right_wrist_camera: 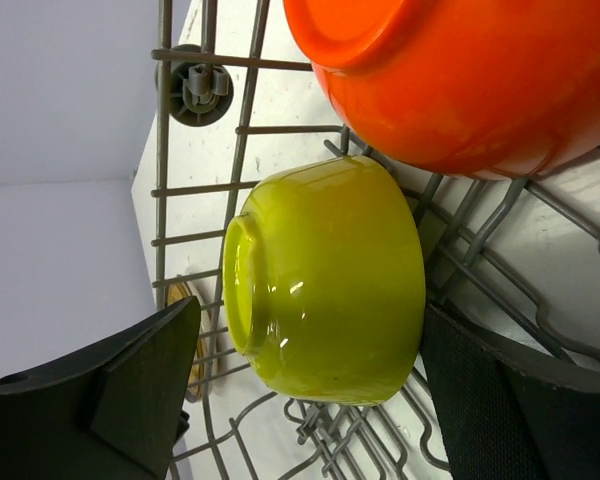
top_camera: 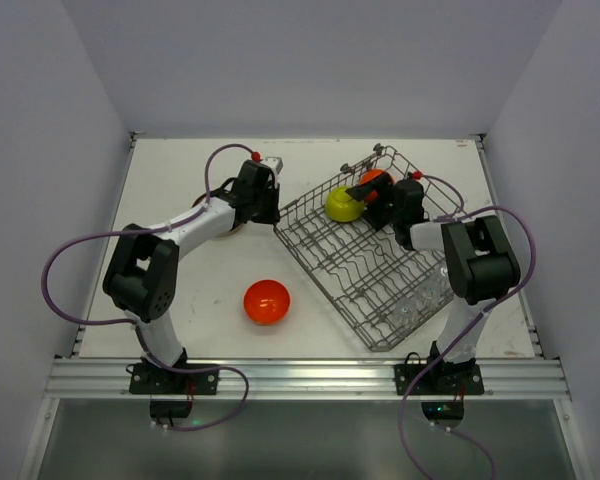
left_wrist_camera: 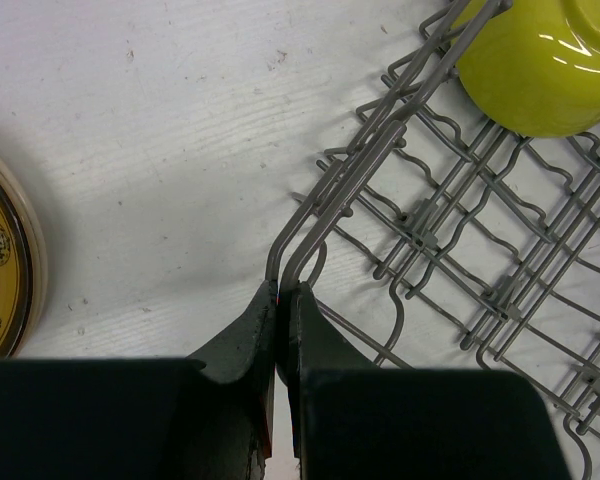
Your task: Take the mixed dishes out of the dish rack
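The grey wire dish rack [top_camera: 365, 265] lies askew on the right half of the table. My left gripper [top_camera: 271, 216] is shut on its near left corner wire [left_wrist_camera: 280, 262], fingertips pinched together [left_wrist_camera: 282, 292]. A yellow-green bowl [top_camera: 343, 205] rests on its side in the rack's far end, with an orange bowl [top_camera: 373, 180] right behind it. My right gripper [right_wrist_camera: 315, 320] is open and straddles the yellow-green bowl [right_wrist_camera: 325, 280]; a gap shows at the left finger [right_wrist_camera: 130, 390]. Clear glasses [top_camera: 420, 295] sit in the rack's near end. Another orange bowl [top_camera: 267, 301] stands on the table.
A yellow patterned plate [left_wrist_camera: 0, 270] lies on the table left of the rack's corner, mostly under my left arm in the top view. White walls enclose the table on three sides. The rack's upright tines [left_wrist_camera: 450, 250] run between the two grippers.
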You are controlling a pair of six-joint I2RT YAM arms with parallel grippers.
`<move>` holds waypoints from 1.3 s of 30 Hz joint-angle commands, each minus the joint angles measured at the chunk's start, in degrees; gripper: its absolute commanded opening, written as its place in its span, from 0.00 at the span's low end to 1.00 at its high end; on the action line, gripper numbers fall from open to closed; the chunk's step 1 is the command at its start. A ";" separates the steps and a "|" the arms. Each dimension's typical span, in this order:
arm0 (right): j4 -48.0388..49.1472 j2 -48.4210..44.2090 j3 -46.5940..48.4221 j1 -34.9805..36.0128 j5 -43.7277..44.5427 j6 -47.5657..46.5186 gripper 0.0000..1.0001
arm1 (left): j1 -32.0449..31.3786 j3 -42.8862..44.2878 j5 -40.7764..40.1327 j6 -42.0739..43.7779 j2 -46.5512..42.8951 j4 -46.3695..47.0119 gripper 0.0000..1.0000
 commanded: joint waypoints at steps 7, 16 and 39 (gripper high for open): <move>6.88 0.56 0.46 0.07 -3.68 0.37 0.79 | -0.82 -1.17 3.61 -0.81 0.55 0.36 0.00; 9.25 1.26 -0.33 0.33 -4.03 1.17 0.64 | -0.82 -1.08 3.87 -0.72 0.82 0.36 0.00; 15.76 0.12 -3.94 2.09 -8.25 5.30 0.43 | -0.82 -1.26 3.87 -0.72 0.73 0.27 0.00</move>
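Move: The green bowl, leaning in the rack, lies about 5 cm to the right hand's left and some 1 cm ahead, its middle around 2 cm below the fingertips. The orange bowl still in the rack stands about 5 cm ahead of this hand, 2 cm to its right and slightly below; the rack's far side rail passes roughly 9 cm left and 5 cm ahead. From the left hand the green bowl is some 16 cm right, 4 cm ahead and a little below. The right hand closes its wide-open fingers to about half on the green bowl, pinching it between one finger on the outer wall by the foot and the other at the rim, while it first rises and eases left, then draws further left and slightly back, some 4 cm in all, away from the orange bowl. The wrist turns gently, about 10 degrees, its left side lifting, and the left hand stays still, keeping its shut grip on the rack's near-left corner. ##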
